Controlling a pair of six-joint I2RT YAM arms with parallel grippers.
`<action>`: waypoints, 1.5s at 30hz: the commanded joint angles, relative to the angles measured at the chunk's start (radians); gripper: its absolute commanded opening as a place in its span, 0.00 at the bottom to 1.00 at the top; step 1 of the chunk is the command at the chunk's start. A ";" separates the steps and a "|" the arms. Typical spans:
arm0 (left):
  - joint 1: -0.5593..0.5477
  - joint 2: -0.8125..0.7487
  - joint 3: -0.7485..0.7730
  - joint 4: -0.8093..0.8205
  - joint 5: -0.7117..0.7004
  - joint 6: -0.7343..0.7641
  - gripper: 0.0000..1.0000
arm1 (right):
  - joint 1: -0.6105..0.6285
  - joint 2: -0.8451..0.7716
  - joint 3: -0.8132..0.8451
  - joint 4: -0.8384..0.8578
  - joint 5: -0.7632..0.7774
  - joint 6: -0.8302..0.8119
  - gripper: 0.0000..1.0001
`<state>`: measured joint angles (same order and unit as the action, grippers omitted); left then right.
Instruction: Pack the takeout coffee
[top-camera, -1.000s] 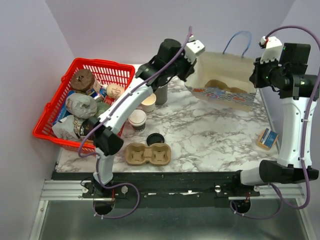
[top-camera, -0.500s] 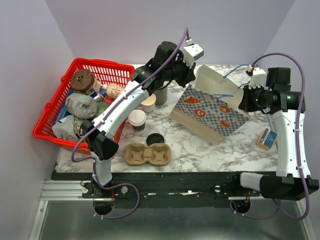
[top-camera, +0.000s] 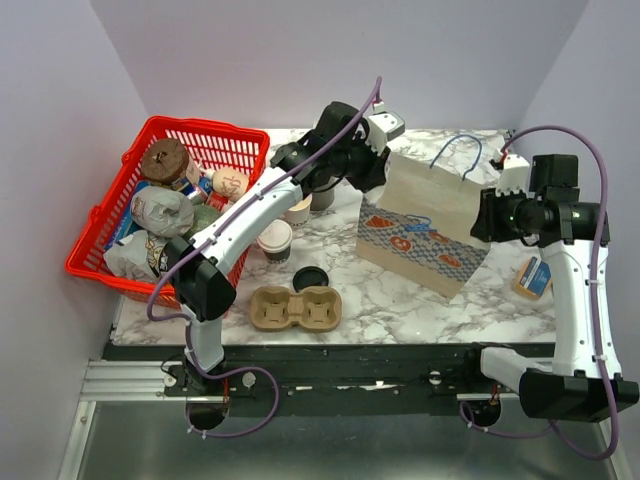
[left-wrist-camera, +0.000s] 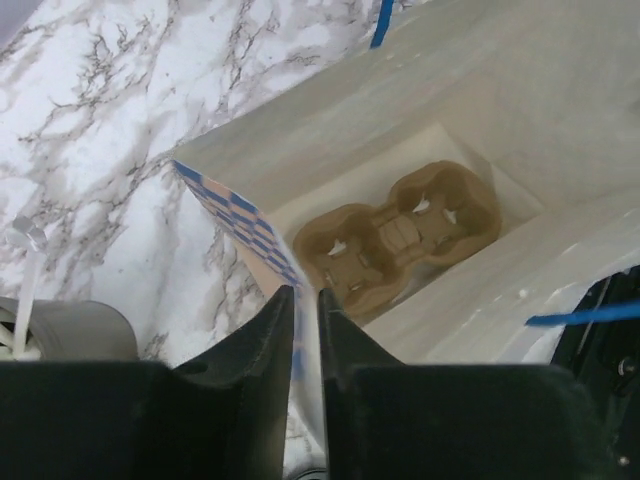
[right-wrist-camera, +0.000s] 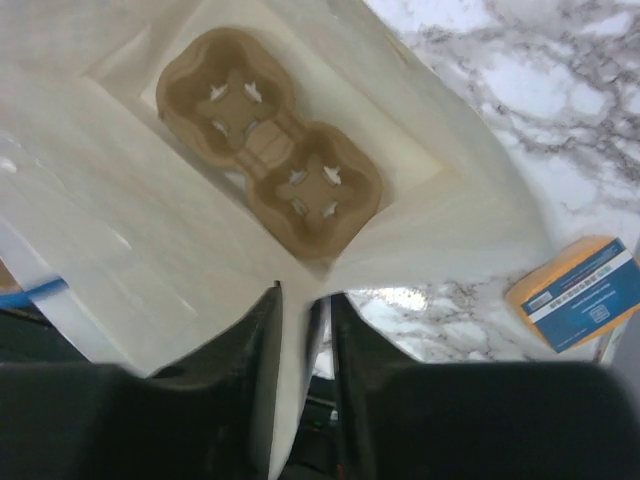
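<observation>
The takeout coffee (top-camera: 275, 240), a dark cup with a white lid, stands on the marble left of centre, apart from both grippers. A paper bag (top-camera: 420, 225) with a blue checked print stands open at centre right. In the bag (left-wrist-camera: 560, 90) lies a brown two-cup carrier (left-wrist-camera: 395, 235), which the right wrist view also shows as a carrier (right-wrist-camera: 270, 150). My left gripper (top-camera: 383, 165) straddles the bag's left rim, its jaws (left-wrist-camera: 306, 292) a narrow slit apart. My right gripper (top-camera: 483, 215) straddles the right rim with jaws (right-wrist-camera: 305, 292) visibly apart, the paper loose between them.
A red basket (top-camera: 100, 262) full of cups and wrapped items fills the left side. A cream cup (top-camera: 297, 210) and a grey cup (top-camera: 322, 196) stand behind the coffee. A black lid (top-camera: 311, 277) and a second carrier (top-camera: 297, 308) lie near the front. A yellow box (top-camera: 532, 277) lies at the right edge.
The bag swung from the back of the table, through a flat tilt, to upright at centre right. Both arms moved nearer with it, and both pairs of jaws have loosened on its rim.
</observation>
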<state>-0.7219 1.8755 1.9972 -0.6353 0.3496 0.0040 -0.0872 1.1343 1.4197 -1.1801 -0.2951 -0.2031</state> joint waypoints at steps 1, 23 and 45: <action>-0.001 -0.055 0.021 -0.023 0.002 0.039 0.50 | 0.000 -0.007 -0.006 -0.049 -0.007 -0.005 0.60; 0.133 -0.339 -0.150 -0.877 -0.065 1.025 0.99 | -0.002 0.200 0.383 0.071 -0.090 -0.148 0.91; 0.272 -0.138 -0.294 -0.636 -0.136 0.984 0.99 | -0.002 0.136 0.297 0.120 -0.136 -0.144 0.91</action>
<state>-0.4648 1.7401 1.7123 -1.3270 0.2119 0.9493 -0.0872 1.2930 1.7393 -1.0840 -0.4129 -0.3416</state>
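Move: The lidded coffee cup stands about 23 cm to the left hand's left, 6 cm back and 22 cm lower. The empty cup is some 18 cm left and 2 ahead, the black lid 15 left and 12 back, the carrier 19 left and 18 back, all about as low or slightly lower. From the right hand, which pinches the paper bag's right edge, the bag's middle lies 12 cm left, 6 ahead and 13 below. Up and left in an arc goes the left hand, opening wide to let go of the bag's left edge, then it sinks steeply towards the lidded coffee cup, ending some 23 cm farther left with its wrist turned about 50 degrees to point down. The right hand also opens, frees the bag's right edge, and lifts about 9 cm while easing forward, fingers open. ##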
